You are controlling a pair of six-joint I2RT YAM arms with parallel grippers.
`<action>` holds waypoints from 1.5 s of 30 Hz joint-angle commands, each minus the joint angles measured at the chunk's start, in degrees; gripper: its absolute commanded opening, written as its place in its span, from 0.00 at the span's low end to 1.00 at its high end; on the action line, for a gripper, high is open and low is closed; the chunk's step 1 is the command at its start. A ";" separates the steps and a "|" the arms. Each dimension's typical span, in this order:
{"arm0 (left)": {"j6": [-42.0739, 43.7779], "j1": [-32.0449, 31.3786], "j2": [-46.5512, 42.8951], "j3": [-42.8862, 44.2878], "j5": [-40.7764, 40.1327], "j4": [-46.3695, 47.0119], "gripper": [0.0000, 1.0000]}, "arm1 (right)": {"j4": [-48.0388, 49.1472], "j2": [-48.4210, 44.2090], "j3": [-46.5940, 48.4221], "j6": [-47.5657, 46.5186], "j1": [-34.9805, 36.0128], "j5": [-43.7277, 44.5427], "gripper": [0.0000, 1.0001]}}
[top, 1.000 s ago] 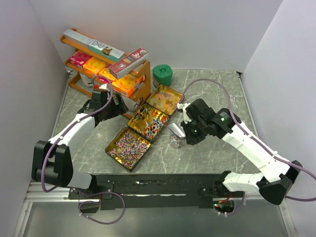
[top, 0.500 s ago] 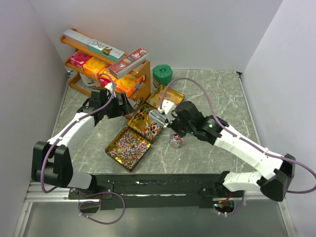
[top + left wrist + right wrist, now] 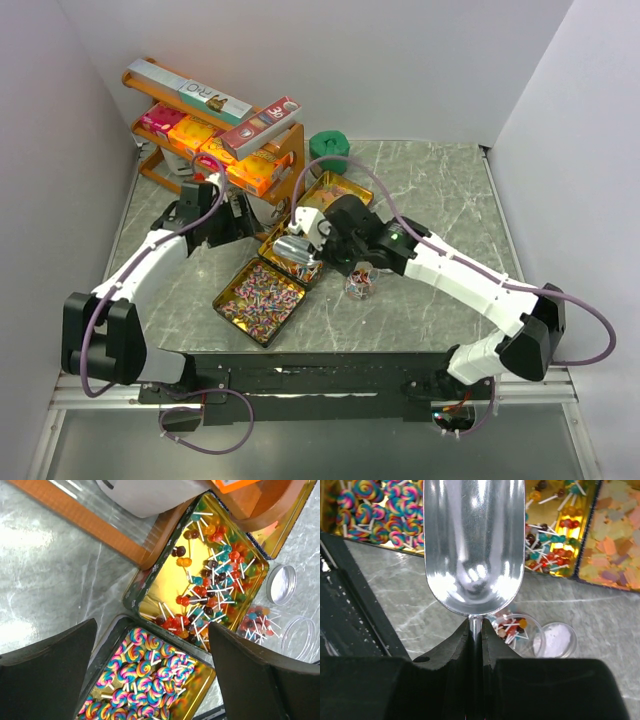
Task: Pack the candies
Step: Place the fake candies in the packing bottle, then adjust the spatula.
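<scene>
Three gold trays lie in a diagonal row. The near one holds swirl candies (image 3: 258, 298), the middle one round candies on sticks (image 3: 303, 252), the far one orange-yellow candies (image 3: 336, 196). My right gripper (image 3: 318, 238) is shut on the handle of a metal scoop (image 3: 474, 545), whose empty bowl hangs over the middle tray's near edge. A clear jar (image 3: 517, 629) with a few candies stands just below, its lid (image 3: 559, 640) beside it. My left gripper (image 3: 150, 680) is open above the bare table short of the trays, with nothing between its fingers (image 3: 45, 675).
An orange wooden rack (image 3: 215, 140) stacked with cardboard boxes stands at the back left, close to my left gripper (image 3: 232, 215). A green container (image 3: 328, 151) sits behind the far tray. A black strip runs along the table's near edge (image 3: 300, 365).
My right arm has swung left with the scoop, from above the jar to over the middle tray. The left arm has hardly moved.
</scene>
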 commanded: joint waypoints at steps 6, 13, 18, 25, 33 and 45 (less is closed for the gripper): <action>3.81 0.34 -7.98 -0.22 17.07 2.74 0.96 | 2.39 4.04 2.06 2.21 4.04 -0.72 0.00; 4.43 -0.36 -6.85 -4.61 39.37 12.33 0.95 | 5.20 4.74 4.52 2.92 4.13 0.06 0.00; 6.89 -1.32 -4.04 -2.94 39.99 8.90 0.91 | 6.78 3.95 5.58 2.74 4.13 0.86 0.00; 5.84 -1.50 -4.21 -3.64 41.04 10.49 0.86 | 7.40 2.72 5.84 1.87 4.13 3.67 0.00; 6.89 -1.50 -4.82 -5.57 40.61 9.96 0.70 | 8.98 1.49 5.76 2.04 3.95 10.18 0.00; 5.75 -1.50 -2.01 -5.14 38.76 10.40 0.32 | 16.09 -6.42 -2.76 -2.44 3.69 7.81 0.00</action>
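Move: The scoop, empty in the right gripper, has its head about 9 cm back and 13 cm to the right of the open left hand, some 5 cm higher. From the left hand the lollipop tray lies roughly 11 cm right and 2 cm back, the swirl-candy tray 13 cm back and 3 cm right, both about 13 cm below. From the right hand the scoop head is 5 cm left and 2 cm forward at its own height; the bottle is 7 cm right, 2 cm forward and 17 cm below. The scoop's free end is met by the left hand, which swings right and back some 11 cm and rises about 5, its fingers turning clockwise by roughly 35 degrees to face the tip, then closing from wide to under half open around it. The right hand keeps its grip, dips about 3 cm while drifting left, comes back up, then eases slightly right. ##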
